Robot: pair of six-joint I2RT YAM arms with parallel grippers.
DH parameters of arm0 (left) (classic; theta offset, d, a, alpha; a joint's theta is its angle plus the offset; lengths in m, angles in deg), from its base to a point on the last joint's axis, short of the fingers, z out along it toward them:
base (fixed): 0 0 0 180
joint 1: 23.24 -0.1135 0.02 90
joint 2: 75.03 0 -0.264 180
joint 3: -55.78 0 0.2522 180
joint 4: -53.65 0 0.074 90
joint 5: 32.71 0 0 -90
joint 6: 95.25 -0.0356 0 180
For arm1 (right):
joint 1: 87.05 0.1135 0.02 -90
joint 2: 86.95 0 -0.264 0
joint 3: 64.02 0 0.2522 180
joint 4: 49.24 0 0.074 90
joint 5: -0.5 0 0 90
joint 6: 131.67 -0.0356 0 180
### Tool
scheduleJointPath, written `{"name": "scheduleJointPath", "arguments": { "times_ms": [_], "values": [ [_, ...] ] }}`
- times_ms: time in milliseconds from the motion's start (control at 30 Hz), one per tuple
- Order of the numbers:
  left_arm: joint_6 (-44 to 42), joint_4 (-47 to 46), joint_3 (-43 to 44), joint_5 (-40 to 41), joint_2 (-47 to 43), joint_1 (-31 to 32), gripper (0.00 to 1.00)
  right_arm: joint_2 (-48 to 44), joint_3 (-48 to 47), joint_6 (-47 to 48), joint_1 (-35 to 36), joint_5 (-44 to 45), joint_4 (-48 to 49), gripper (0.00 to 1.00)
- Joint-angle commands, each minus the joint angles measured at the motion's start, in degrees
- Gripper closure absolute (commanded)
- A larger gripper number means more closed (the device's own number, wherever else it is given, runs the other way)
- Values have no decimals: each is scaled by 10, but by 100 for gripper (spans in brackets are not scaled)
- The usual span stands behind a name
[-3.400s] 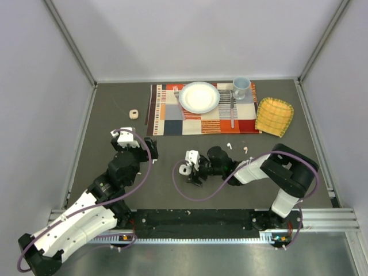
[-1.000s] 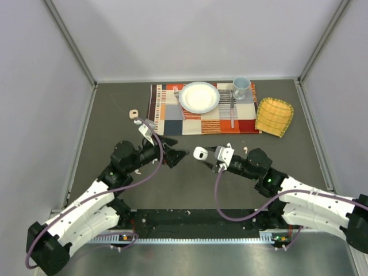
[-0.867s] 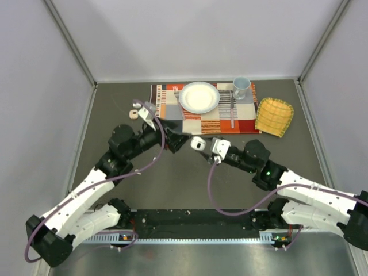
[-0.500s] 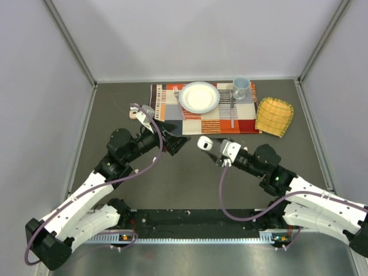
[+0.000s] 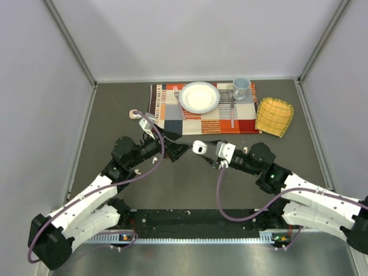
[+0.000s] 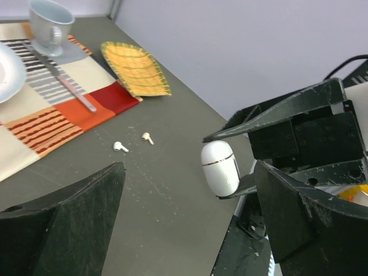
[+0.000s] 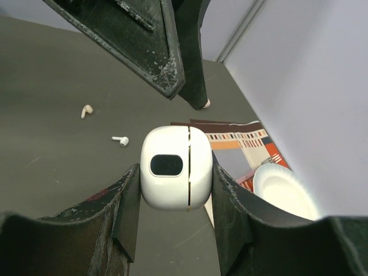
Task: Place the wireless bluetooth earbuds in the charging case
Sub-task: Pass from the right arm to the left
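Note:
The white charging case (image 7: pixel 176 167) is lifted off the table, lid closed, with my right gripper (image 7: pixel 175 173) shut on its two sides. From above, the case (image 5: pixel 198 146) sits at mid-table in the right gripper (image 5: pixel 202 149). My left gripper (image 5: pixel 180 150) is open, its tips just left of the case and apart from it. In the left wrist view the case (image 6: pixel 220 168) hangs ahead of the wide left gripper (image 6: pixel 190 221). Four earbuds lie on the table, two white (image 6: pixel 119 146) and two beige (image 6: pixel 147 137). The right wrist view shows two of them, one white and one beige.
A checked placemat (image 5: pixel 172 118) at the back carries a white plate (image 5: pixel 199 96), fork, knife (image 5: pixel 232 112) and blue mug (image 5: pixel 241 87). A yellow woven dish (image 5: pixel 274 117) lies to its right. A small beige item (image 5: pixel 133 114) sits left of the mat. Grey walls enclose the table.
Both arms have shifted. The right gripper with the case moved well up. The left gripper's tips moved up and closer to the case. The right gripper has closed on the case; the left is still open.

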Motion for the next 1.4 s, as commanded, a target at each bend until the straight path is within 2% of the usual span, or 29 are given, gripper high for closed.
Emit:
{"name": "scheduleJointPath", "arguments": {
  "times_ms": [0,67,167,367,467,700,867,1167,1367],
  "values": [
    [43,-114,5,-65,23,-2,2,4,-9,-5,2,-12,62,100],
    [72,-171,-12,-75,29,-2,3,2,-2,-2,5,-7,72,100],
    [94,-191,-14,-105,45,-2,6,-5,13,-5,7,-2,80,100],
    [107,-163,11,-164,91,-2,19,-19,29,-4,11,-1,89,100],
    [108,-152,25,-186,112,-2,22,-25,28,3,14,-1,76,100],
    [92,-102,50,-191,126,7,27,-30,31,20,23,9,55,100],
    [86,-87,60,-191,138,17,35,-31,34,30,33,24,54,100],
    [57,-27,77,-173,144,27,40,-28,43,46,38,53,78,100],
    [50,-19,84,-172,151,30,56,-18,49,46,39,52,96,100]
  ]
}}
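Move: The charging case, held in my right fingertips, lies about 6 cm to the right of my left hand, 2 cm back and 2 cm lower. On the table, some 25 cm below my left hand, one earbud lies about 13 cm ahead and 19 cm right, another about 5 cm ahead and 14 cm left. From my right hand, the case is barely 1 cm ahead and 1 cm left; the open left gripper waits about 3 cm ahead, 7 cm left and 2 cm up. I bring my left hand about 5 cm right and 3 cm back towards the case, rising slightly at first and then sinking to finish nearly 3 cm lower. It swings some 20 degrees clockwise and tips its fingers down a little, narrowing them from wide open to about half, one on each side of the case. My right hand keeps its grip and holds nearly still, tilting only about 5 degrees. ##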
